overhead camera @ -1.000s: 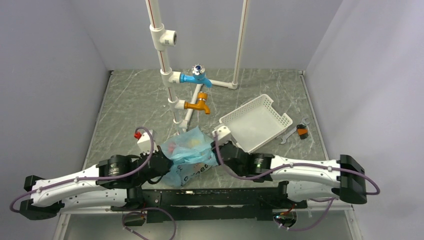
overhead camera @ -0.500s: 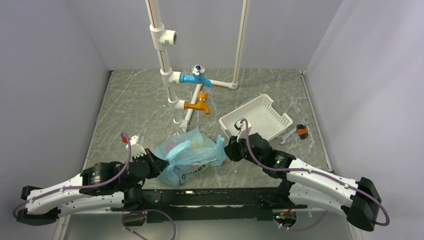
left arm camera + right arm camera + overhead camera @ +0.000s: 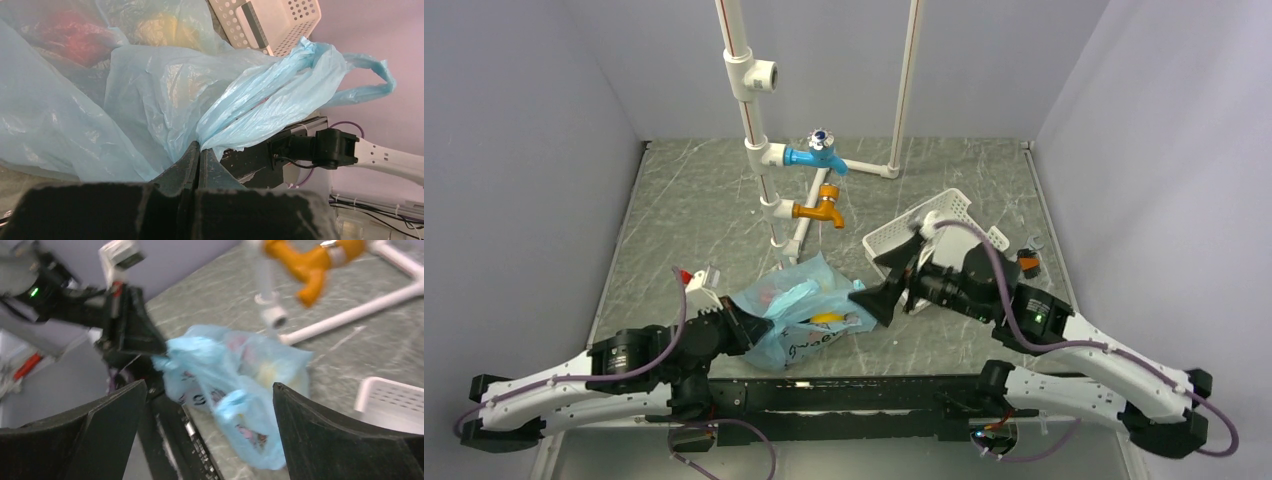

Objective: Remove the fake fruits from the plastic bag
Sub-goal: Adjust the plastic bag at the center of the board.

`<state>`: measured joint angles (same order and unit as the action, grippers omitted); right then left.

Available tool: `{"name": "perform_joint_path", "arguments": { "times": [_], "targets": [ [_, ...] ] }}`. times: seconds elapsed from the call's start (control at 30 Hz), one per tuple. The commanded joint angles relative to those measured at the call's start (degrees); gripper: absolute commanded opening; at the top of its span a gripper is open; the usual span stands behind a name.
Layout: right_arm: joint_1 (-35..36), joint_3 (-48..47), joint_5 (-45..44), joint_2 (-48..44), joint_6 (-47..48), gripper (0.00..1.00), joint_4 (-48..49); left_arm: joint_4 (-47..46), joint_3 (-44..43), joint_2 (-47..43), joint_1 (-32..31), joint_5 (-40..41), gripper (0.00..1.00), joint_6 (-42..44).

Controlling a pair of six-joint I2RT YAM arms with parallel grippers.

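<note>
The light-blue plastic bag (image 3: 799,315) lies crumpled near the table's front edge. My left gripper (image 3: 742,325) is shut on the bag's left handle loop (image 3: 260,107), jaws pressed together (image 3: 199,150). Through the film, fake fruits show: a red one (image 3: 70,30) and a yellow one (image 3: 165,30), the yellow one also from above (image 3: 827,318). My right gripper (image 3: 892,272) hovers just right of the bag, open wide, with nothing between its fingers. In the right wrist view the bag (image 3: 235,375) lies below and beyond the spread jaws (image 3: 210,405).
A white pipe frame carries a blue tap (image 3: 819,155) and an orange tap (image 3: 819,210) behind the bag. The white slotted basket (image 3: 944,210) sits partly under my right arm. A wrench and a small orange-black part (image 3: 1029,262) lie at the right.
My right gripper has let go of the bag's right handle, opened wide and lifted back to the right. The freed handle dropped. The left gripper keeps its hold.
</note>
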<state>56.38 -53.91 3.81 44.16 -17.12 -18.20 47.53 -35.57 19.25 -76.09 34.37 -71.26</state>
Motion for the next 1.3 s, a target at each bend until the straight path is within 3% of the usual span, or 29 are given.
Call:
{"name": "perform_joint_path", "arguments": {
  "times": [0.0, 0.07, 0.13, 0.2, 0.33, 0.37, 0.47, 0.57, 0.7, 0.8, 0.87, 0.93, 1.0, 1.1, 1.27],
  "targets": [
    [14.75, -0.04, -15.77, 3.71, 5.08, 1.00, 1.41, -2.85, -2.83, 1.36, -0.22, 0.59, 0.00, 1.11],
    [20.28, -1.27, -33.92, 7.26, 4.38, 1.00, -0.91, -1.93, -3.24, 1.57, -0.19, 0.77, 0.00, 0.53],
    [21.01, -2.39, -44.64, 11.77, 1.59, 1.00, -4.42, -1.58, -3.15, 1.67, -0.20, 0.68, 0.00, 0.06],
    [21.06, -2.71, -51.32, 15.70, -2.16, 1.00, -7.31, -2.02, -2.70, 1.67, -0.19, 0.33, 0.00, -0.10],
    [20.93, -0.21, -55.35, 17.24, -6.80, 0.95, -7.70, 0.27, -3.04, 2.01, -0.19, 0.32, 0.00, -1.29],
    [20.76, 1.48, -54.82, 15.97, -6.70, 0.91, -5.92, 1.08, -3.21, 2.02, -0.19, 0.40, 0.00, -1.64],
    [18.43, 6.93, -48.90, 10.59, -5.46, 0.56, -0.21, 1.72, -2.99, 0.97, -0.19, 0.36, 0.00, -1.77],
    [11.11, 10.85, -41.82, 4.76, -7.04, 0.32, 0.70, 2.32, -2.46, -1.58, -0.20, 0.73, 0.00, -1.91],
    [-4.88, 14.36, -20.69, -1.64, -6.40, 0.09, 4.05, 3.33, -0.91, -5.69, -0.21, 0.51, 0.00, -2.85],
    [-7.28, 14.47, -9.32, -2.02, -4.78, 0.00, 6.13, -1.37, 1.30, -7.79, -0.19, -1.46, 0.01, 0.75],
    [-7.29, 14.11, -6.00, -1.10, -4.56, 0.00, 6.56, -2.92, 1.09, -7.68, -0.19, -2.63, 0.22, 2.88],
    [-7.33, 13.83, -5.00, -0.03, -4.60, 0.00, 6.57, -1.96, -1.40, -6.10, -0.19, -2.98, 0.56, 4.30],
    [-7.31, 13.38, -4.18, 1.03, -4.31, 0.00, 6.42, -0.38, -5.64, -3.15, -0.19, -3.00, 0.76, 7.47],
    [-7.33, 13.02, -2.77, 2.07, -3.81, 0.00, 6.46, 3.34, -14.55, 3.90, -0.19, -1.98, 0.92, 12.43],
    [-7.34, 12.61, -2.64, 2.07, -4.03, 0.00, 6.45, 7.51, -28.30, 18.66, -0.19, -2.16, 0.99, 22.36]
  ]
}}
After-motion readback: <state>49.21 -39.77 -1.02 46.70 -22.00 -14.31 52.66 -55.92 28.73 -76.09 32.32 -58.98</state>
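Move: The bag's right-hand rim, which my open right fingers shut on next, hangs about 12 cm below that hand, some 2 cm ahead and 2 cm to its left. From there the yellow fruit in the bag is about 5 cm ahead and 15 cm left, 24 cm down; the white tray's middle is roughly 25 cm ahead, 10 cm right, 30 cm down. My left fingers already hold the bag's gathered edge; that right-hand rim lies about 6 cm ahead and 22 cm right of them, roughly level. I swing my open right hand briefly back and left, then sink about 11 cm to the bag's right rim, turning clockwise by some 25 degrees, and pinch it shut while drawing it forward and right towards the tray; near the end I ease partly back left. My left hand holds the gathered edge almost still, then opens wide, lets go and rises about 9 cm clear. ##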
